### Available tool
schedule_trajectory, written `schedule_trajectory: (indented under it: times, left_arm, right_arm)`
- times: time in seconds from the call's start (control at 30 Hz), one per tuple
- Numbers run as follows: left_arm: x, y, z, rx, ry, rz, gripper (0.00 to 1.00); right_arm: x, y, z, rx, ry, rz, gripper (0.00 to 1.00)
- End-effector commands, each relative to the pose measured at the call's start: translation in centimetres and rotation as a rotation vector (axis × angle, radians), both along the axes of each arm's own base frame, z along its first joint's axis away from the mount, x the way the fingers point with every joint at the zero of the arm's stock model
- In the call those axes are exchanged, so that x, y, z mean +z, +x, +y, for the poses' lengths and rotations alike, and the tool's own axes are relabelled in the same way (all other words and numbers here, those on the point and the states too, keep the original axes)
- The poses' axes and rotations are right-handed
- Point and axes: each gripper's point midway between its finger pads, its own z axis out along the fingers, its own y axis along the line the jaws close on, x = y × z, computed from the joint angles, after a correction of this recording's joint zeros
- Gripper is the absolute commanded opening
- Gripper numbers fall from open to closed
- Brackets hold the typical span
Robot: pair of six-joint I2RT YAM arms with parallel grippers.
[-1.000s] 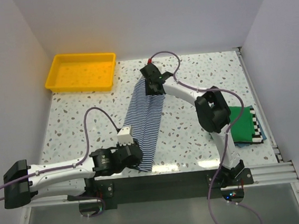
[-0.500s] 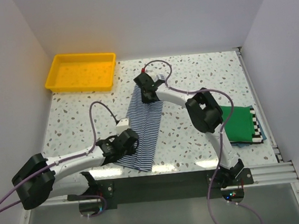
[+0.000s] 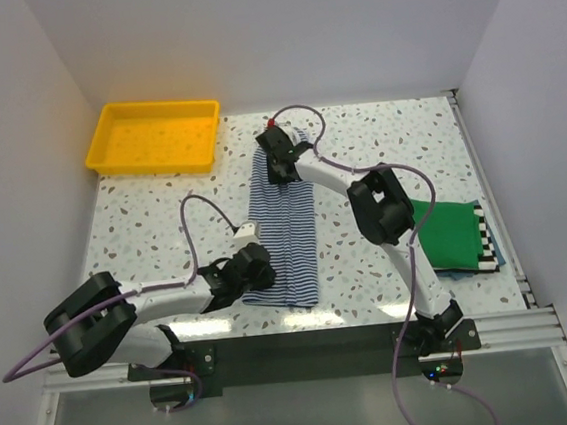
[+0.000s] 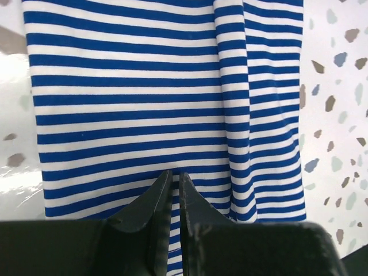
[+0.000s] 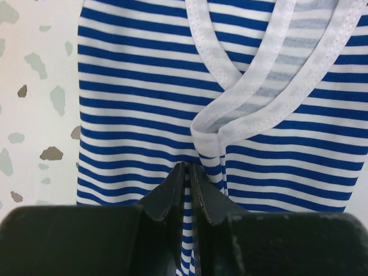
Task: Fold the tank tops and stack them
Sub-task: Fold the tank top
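Observation:
The blue-and-white striped tank top [image 3: 286, 222] lies lengthwise on the table, neckline at the far end. Near the middle of its near end my left gripper [image 3: 259, 272] is shut on the striped cloth [image 4: 144, 86], a fold of it caught between the jaws [image 4: 176, 175]. At the far end my right gripper [image 3: 279, 165] is shut on the same top [image 5: 138, 86], just below the white-trimmed neckline [image 5: 230, 123], with cloth showing in the narrow gap [image 5: 190, 169]. A folded green tank top [image 3: 445, 237] lies at the right on the black-and-white striped one [image 3: 484, 238].
A yellow tray [image 3: 155, 134] stands at the far left corner. White walls close in the table on the left, back and right. A metal rail [image 3: 493, 192] runs along the right edge.
Both grippers have closed on the striped top. The left gripper moved up along the top, the right one shifted left, and the top now lies straighter and wider.

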Motion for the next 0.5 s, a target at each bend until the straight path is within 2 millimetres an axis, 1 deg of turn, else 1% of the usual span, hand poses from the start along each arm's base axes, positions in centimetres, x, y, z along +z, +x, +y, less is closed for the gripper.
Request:
schedule_trajectory:
  times: [0.0, 0.03, 0.07, 0.1, 0.13, 0.2, 0.23, 0.27, 0.3, 0.33, 0.37, 0.4, 0.43, 0.47]
  left_arm:
    - [-2.8, -2.5, -0.3, -0.041, 0.017, 0.126, 0.15]
    - [-2.4, -2.1, -0.7, -0.036, 0.009, 0.117, 0.15]
    - [-2.2, -1.9, -0.8, -0.033, 0.014, 0.110, 0.16]
    - [-1.8, -1.7, -0.8, -0.029, 0.010, 0.103, 0.17]
    - [-0.9, -1.1, -1.4, -0.030, -0.010, 0.083, 0.18]
    - [0.1, -1.1, -1.1, -0.030, 0.009, 0.077, 0.22]
    - [1.3, -0.6, -1.6, -0.036, -0.006, 0.054, 0.28]
    - [2.1, -0.4, -1.8, -0.040, -0.010, 0.038, 0.31]
    - [3.2, -0.2, -1.6, -0.035, -0.011, 0.019, 0.33]
    - [4.6, 0.3, -1.8, -0.037, -0.020, -0.007, 0.39]
    - [5.4, 0.6, -1.6, -0.030, -0.018, -0.028, 0.40]
    - [6.6, 0.6, -1.2, -0.026, -0.024, -0.044, 0.41]
    - [7.4, 0.7, -1.1, -0.023, -0.031, -0.057, 0.43]
    - [8.0, 0.7, -0.8, -0.018, -0.032, -0.064, 0.44]
  right_arm:
    - [-0.6, 1.6, -1.4, 0.049, -0.028, 0.006, 0.13]
    - [-0.3, 1.9, -1.3, 0.066, -0.008, 0.001, 0.15]
    - [0.3, 2.1, -1.2, 0.090, -0.009, -0.015, 0.18]
    - [1.2, 2.6, -0.8, 0.103, 0.005, -0.038, 0.19]
    - [2.1, 2.8, -0.5, 0.120, 0.018, -0.053, 0.21]
    - [3.7, 3.1, -0.2, 0.145, 0.022, -0.074, 0.24]
    - [5.2, 3.4, 0.2, 0.158, 0.040, -0.098, 0.27]
    - [7.2, 3.4, 0.5, 0.168, 0.062, -0.124, 0.35]
    - [8.4, 3.2, 0.5, 0.170, 0.073, -0.135, 0.39]
    - [9.6, 3.2, 0.5, 0.171, 0.085, -0.149, 0.43]
    - [12.5, 2.9, 0.3, 0.163, 0.109, -0.184, 0.44]
    - [13.4, 2.5, -0.1, 0.152, 0.109, -0.184, 0.46]
    - [13.5, 1.8, -0.7, 0.139, 0.100, -0.172, 0.47]
    - [14.4, 1.2, -1.3, 0.119, 0.107, -0.171, 0.48]
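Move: The striped tank top lies flat under both hands, its middle about 15 cm ahead of the left hand and 3 cm to its right, and some 13 cm back and 1 cm right of the right hand. The middle of the near hem is roughly 6 cm behind the left hand and 1 cm right. From the right hand, the neckline notch is about 2 cm ahead and 2 cm right, the yellow bin some 15 cm ahead and 27 cm left. Both hands finish smoothing the striped tank top and come free of the cloth: the left fingertips, near the hem, first travel about 2 cm to the right, while the right ones, by the neckline, go 2 cm or so forward and slightly right, away from the left hand. Each hand then rises some 4 to 5 cm as its nearly shut fingers open to almost half, the right wrist turning slightly counter-clockwise. ##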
